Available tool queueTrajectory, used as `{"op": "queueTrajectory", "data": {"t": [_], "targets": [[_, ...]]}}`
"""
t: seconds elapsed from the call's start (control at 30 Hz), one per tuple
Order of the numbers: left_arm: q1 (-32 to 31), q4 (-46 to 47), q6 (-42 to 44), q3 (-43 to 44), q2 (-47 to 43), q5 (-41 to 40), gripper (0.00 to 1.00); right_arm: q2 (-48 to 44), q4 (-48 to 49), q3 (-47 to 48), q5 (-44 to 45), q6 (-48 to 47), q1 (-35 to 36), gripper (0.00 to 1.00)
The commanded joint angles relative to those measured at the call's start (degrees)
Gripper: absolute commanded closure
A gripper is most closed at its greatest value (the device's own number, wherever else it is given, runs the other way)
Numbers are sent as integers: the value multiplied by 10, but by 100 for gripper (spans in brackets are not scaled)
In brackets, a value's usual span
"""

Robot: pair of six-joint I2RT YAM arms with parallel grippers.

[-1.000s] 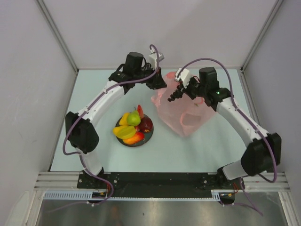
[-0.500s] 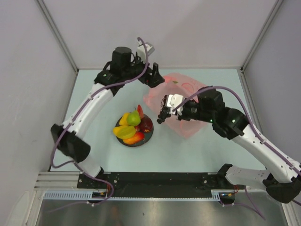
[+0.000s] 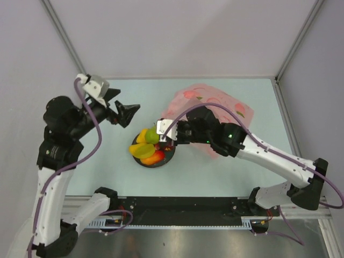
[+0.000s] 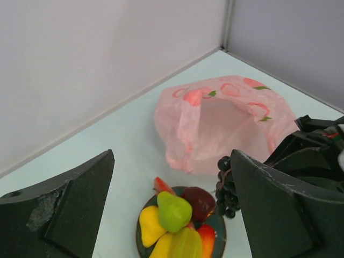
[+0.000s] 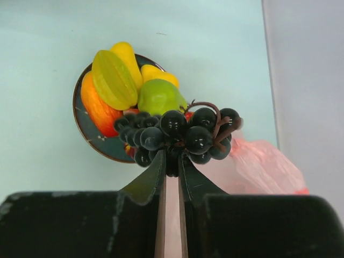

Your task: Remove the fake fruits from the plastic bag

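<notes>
The pink plastic bag (image 3: pixel 215 105) lies crumpled at the back right, its mouth facing the plate (image 4: pixel 220 121). My right gripper (image 3: pixel 170 137) is shut on the dark purple grapes (image 5: pixel 177 134) and holds them over the right edge of the dark blue plate (image 5: pixel 79 121). The plate (image 3: pixel 166 157) holds a green pear (image 4: pixel 173 210), yellow mango (image 4: pixel 149 226), red-orange mango (image 5: pixel 97 110), yellow-green star fruit (image 5: pixel 113 78), a dark red piece (image 4: pixel 200 200) and a watermelon slice (image 4: pixel 160 185). My left gripper (image 3: pixel 124 107) is open and empty, raised to the left of the plate and apart from the bag.
Grey walls and metal posts close in the pale table (image 3: pixel 107 172) on the left, back and right. The right arm reaches across the front of the bag. The arm bases stand at the near edge.
My left gripper let go of the bag and swung back left. My right gripper carried the grapes from the bag to over the plate. The bag has sagged flatter.
</notes>
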Motion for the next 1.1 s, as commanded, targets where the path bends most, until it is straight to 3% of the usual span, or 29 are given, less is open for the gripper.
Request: {"op": "queueTrajectory", "data": {"t": [0.0, 0.23, 0.5, 1.07], "targets": [[45, -33, 30, -34, -45, 1, 5, 36, 80, 19, 20, 5, 8, 100], [98, -26, 11, -77, -88, 12, 5, 92, 115, 21, 28, 20, 24, 100], [99, -13, -5, -111, -90, 35, 5, 143, 116, 18, 36, 35, 65, 100], [99, 3, -26, -146, -106, 46, 6, 205, 167, 21, 85, 17, 81, 100]]}}
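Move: My right hand already pinches the black grapes. The plate they go to is about 7 cm to its left, some 3 cm farther out and 20 cm below. On the plate, the green fruit sits about 4 cm beyond the plate's middle, and the yellow-green starfruit some 5 cm left of it. The pink bag lies roughly 17 cm ahead and 19 cm to the right of my right hand. From my empty left hand the plate is about 8 cm to the right, 1 cm ahead and 33 cm below. I lower the grapes by about 10 cm while carrying them some 9 cm to the left, bringing them in over the fruit pile with the fingers kept shut on them, and come to a halt there. Meanwhile my left hand, open and clear of the bag, sinks about 6 cm and drifts roughly 4 cm left. ##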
